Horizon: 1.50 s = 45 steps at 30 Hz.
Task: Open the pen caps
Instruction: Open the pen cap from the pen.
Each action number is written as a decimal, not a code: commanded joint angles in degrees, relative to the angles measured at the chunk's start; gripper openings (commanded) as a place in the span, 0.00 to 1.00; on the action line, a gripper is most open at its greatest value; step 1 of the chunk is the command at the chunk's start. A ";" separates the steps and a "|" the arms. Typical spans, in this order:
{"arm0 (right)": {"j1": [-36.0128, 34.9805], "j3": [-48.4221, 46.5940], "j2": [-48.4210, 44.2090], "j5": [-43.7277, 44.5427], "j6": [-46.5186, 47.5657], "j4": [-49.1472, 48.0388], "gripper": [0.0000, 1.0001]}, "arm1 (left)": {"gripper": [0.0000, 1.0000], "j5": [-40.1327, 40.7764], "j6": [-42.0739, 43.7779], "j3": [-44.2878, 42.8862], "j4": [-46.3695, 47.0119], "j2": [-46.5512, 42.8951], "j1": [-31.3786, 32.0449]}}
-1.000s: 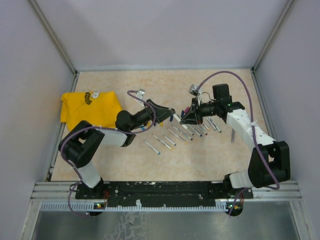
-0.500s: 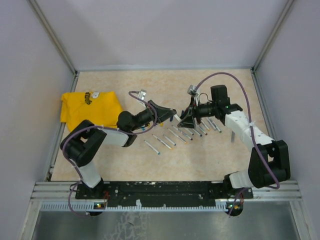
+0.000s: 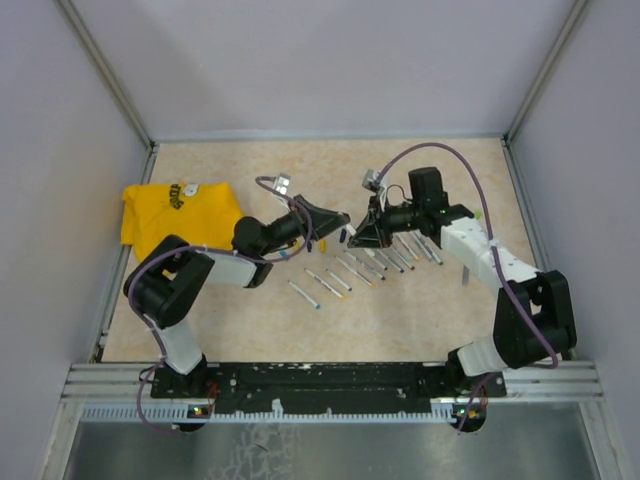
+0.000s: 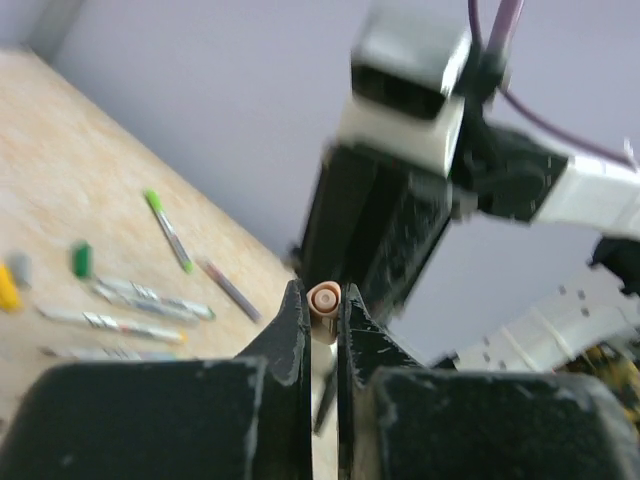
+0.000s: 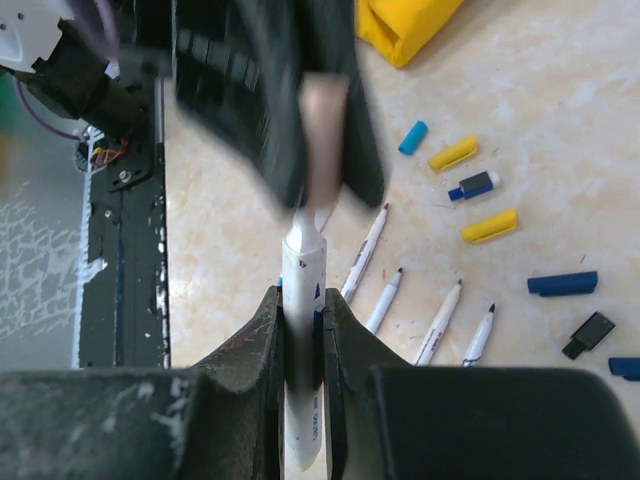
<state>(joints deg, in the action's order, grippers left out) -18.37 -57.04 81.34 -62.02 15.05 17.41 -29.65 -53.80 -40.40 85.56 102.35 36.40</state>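
My two grippers meet tip to tip above the table. My left gripper [image 4: 323,305] [image 3: 338,222] is shut on a peach pen cap [image 4: 324,299]. In line with it, my right gripper [image 5: 302,300] [image 3: 355,238] is shut on the white pen barrel [image 5: 303,280]. The barrel's far end runs into the blurred left gripper, so the joint between cap and barrel is hidden. Loose pen caps lie on the table: blue [image 5: 412,137], yellow [image 5: 452,153], another yellow [image 5: 489,226] and black [image 5: 588,335]. Several uncapped pens [image 5: 440,320] lie beside them.
A row of pens [image 3: 345,272] lies on the table below the grippers. A folded yellow cloth [image 3: 180,215] sits at the left. Grey walls close in the table at the back and sides, with a metal rail [image 3: 330,378] along the near edge.
The right gripper has moved left and a little toward the back, up against the left gripper. The left jaws have shut on the cap. The pens on the table lie as before.
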 commanded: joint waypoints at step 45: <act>19.38 -7.36 17.96 58.53 5.14 11.89 0.03 | 0.00 -3.05 16.59 22.16 -30.46 -44.20 -17.24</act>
<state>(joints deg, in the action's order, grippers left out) 0.89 -61.32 98.10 -4.54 19.11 28.18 -32.51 -38.65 -18.94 55.59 58.81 19.03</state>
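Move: The right hand grips an uncapping pen, nib upwards; its still-covered nib end and the cap in the left hand are some 6 cm above, 3 cm to the left and 2 cm ahead. The bare spot for this pen is about 10 cm ahead, 25 cm right and 18 cm below; the last uncapped pen lies 5 cm left of that spot, the brown pen 5 cm right and 5 cm nearer. From the left hand the pen is 6 cm below, 3 cm right and 2 cm back, and the yellow cap 9 cm ahead, 5 cm left, 24 cm below. With both grippers staying shut, the left hand tugs the cap off the pen in a quick sweep forward, left and up, some 10 cm forward and 11 cm left, then draws back about 13 cm and sinks while still edging left, away from the pen. The right hand first holds nearly in place, sinking a little, then swings the pen some 25 cm right and 10 cm forward and down about 15 cm towards the bare spot past the last uncapped pen, turning its fingers from pointing left to pointing down, roughly 70 degrees. ##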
